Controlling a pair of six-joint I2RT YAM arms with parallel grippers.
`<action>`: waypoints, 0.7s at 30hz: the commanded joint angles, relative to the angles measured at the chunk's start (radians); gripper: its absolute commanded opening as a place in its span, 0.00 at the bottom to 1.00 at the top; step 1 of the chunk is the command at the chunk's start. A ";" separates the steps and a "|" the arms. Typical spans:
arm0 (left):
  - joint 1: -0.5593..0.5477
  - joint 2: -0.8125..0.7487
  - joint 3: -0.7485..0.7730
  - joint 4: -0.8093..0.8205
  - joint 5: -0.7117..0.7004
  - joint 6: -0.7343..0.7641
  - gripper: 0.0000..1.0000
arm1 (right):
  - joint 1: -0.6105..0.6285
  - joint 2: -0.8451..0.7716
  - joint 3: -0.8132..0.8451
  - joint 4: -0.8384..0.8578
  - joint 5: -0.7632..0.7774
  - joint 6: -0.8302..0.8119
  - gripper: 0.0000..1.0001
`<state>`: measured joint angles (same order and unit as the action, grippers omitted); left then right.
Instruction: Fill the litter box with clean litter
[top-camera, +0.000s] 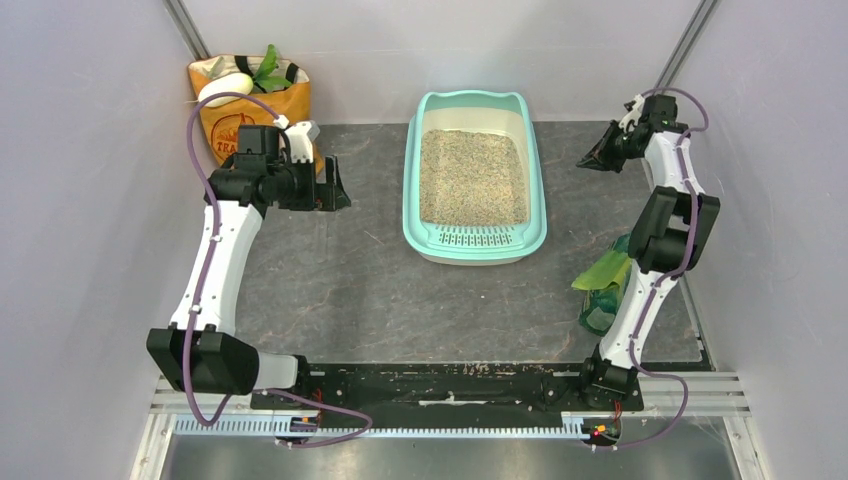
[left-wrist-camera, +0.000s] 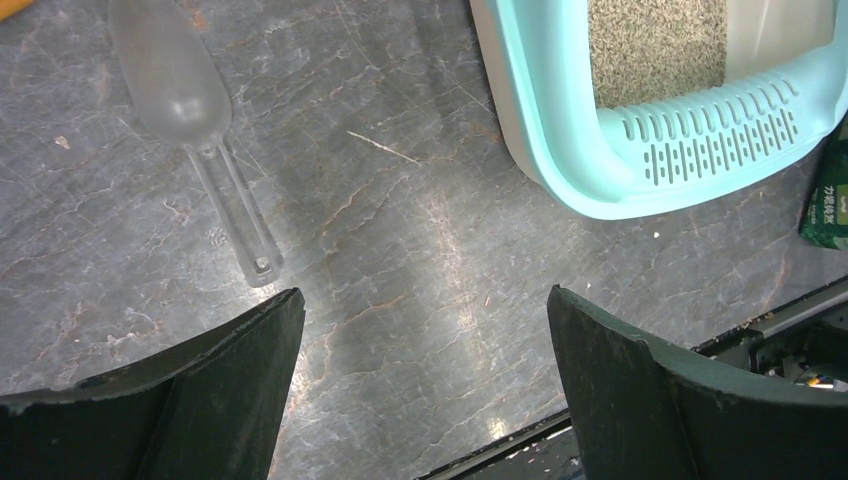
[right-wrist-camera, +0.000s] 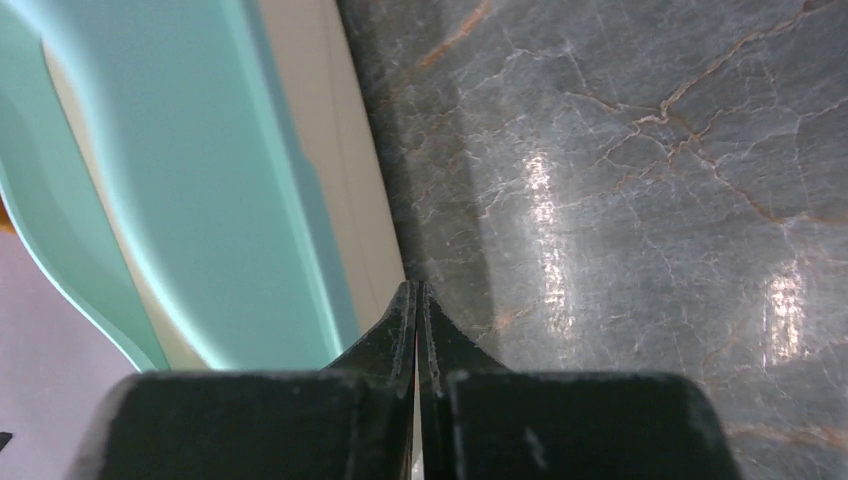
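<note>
The mint-teal litter box (top-camera: 415, 225) stands at the middle back of the table, grate step toward the arms, and beige clean litter (top-camera: 472, 178) covers its floor. The left wrist view shows its grate end (left-wrist-camera: 700, 130) with litter (left-wrist-camera: 650, 50) behind. My left gripper (top-camera: 337, 186) hovers left of the box, open and empty (left-wrist-camera: 425, 300). A clear plastic scoop (left-wrist-camera: 180, 85) lies on the table ahead of it. My right gripper (top-camera: 597, 156) hangs right of the box, shut on nothing (right-wrist-camera: 417, 290), close to the box's outer wall (right-wrist-camera: 200, 180).
An orange paper grocery bag (top-camera: 240, 115) with goods stands at the back left. A green printed plastic bag (top-camera: 606, 285) lies by the right arm, its edge in the left wrist view (left-wrist-camera: 828, 195). Grey walls close in both sides.
</note>
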<state>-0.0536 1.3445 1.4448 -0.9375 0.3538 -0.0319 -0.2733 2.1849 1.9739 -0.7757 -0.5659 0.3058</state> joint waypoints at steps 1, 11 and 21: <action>0.000 0.008 0.039 -0.006 0.043 0.027 0.97 | 0.004 0.082 0.053 0.065 -0.093 0.083 0.00; -0.001 0.017 0.031 -0.008 0.034 0.027 0.97 | 0.021 0.234 0.076 0.156 -0.186 0.189 0.00; -0.001 0.052 0.020 -0.007 0.034 0.027 0.97 | 0.073 0.301 0.081 0.245 -0.238 0.251 0.00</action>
<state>-0.0536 1.3960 1.4448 -0.9482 0.3683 -0.0292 -0.2287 2.4588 2.0125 -0.5934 -0.7467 0.5209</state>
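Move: The right hand, already shut, hangs just outside the litter box's right side: the box's middle lies about 27 cm to its left, 2 cm back and some 7 cm lower, with the near rim only about 10 cm away. The green bag stands roughly 26 cm back from this hand, 2 cm to its right and about 9 cm lower. From the left hand, the box's middle is some 18 cm ahead, 28 cm to the right and 18 cm below. The right hand, fingers kept shut, drops about 9 cm into the gap outside the litter box's right wall, fast at first, then levels off low over the floor and slides on left and somewhat forward towards that wall, some 5 cm to the left in all. On the way the wrist rolls its left side up by about 15 degrees so the fingertips point more towards the box; they come close to the wall, but contact can't be seen. ##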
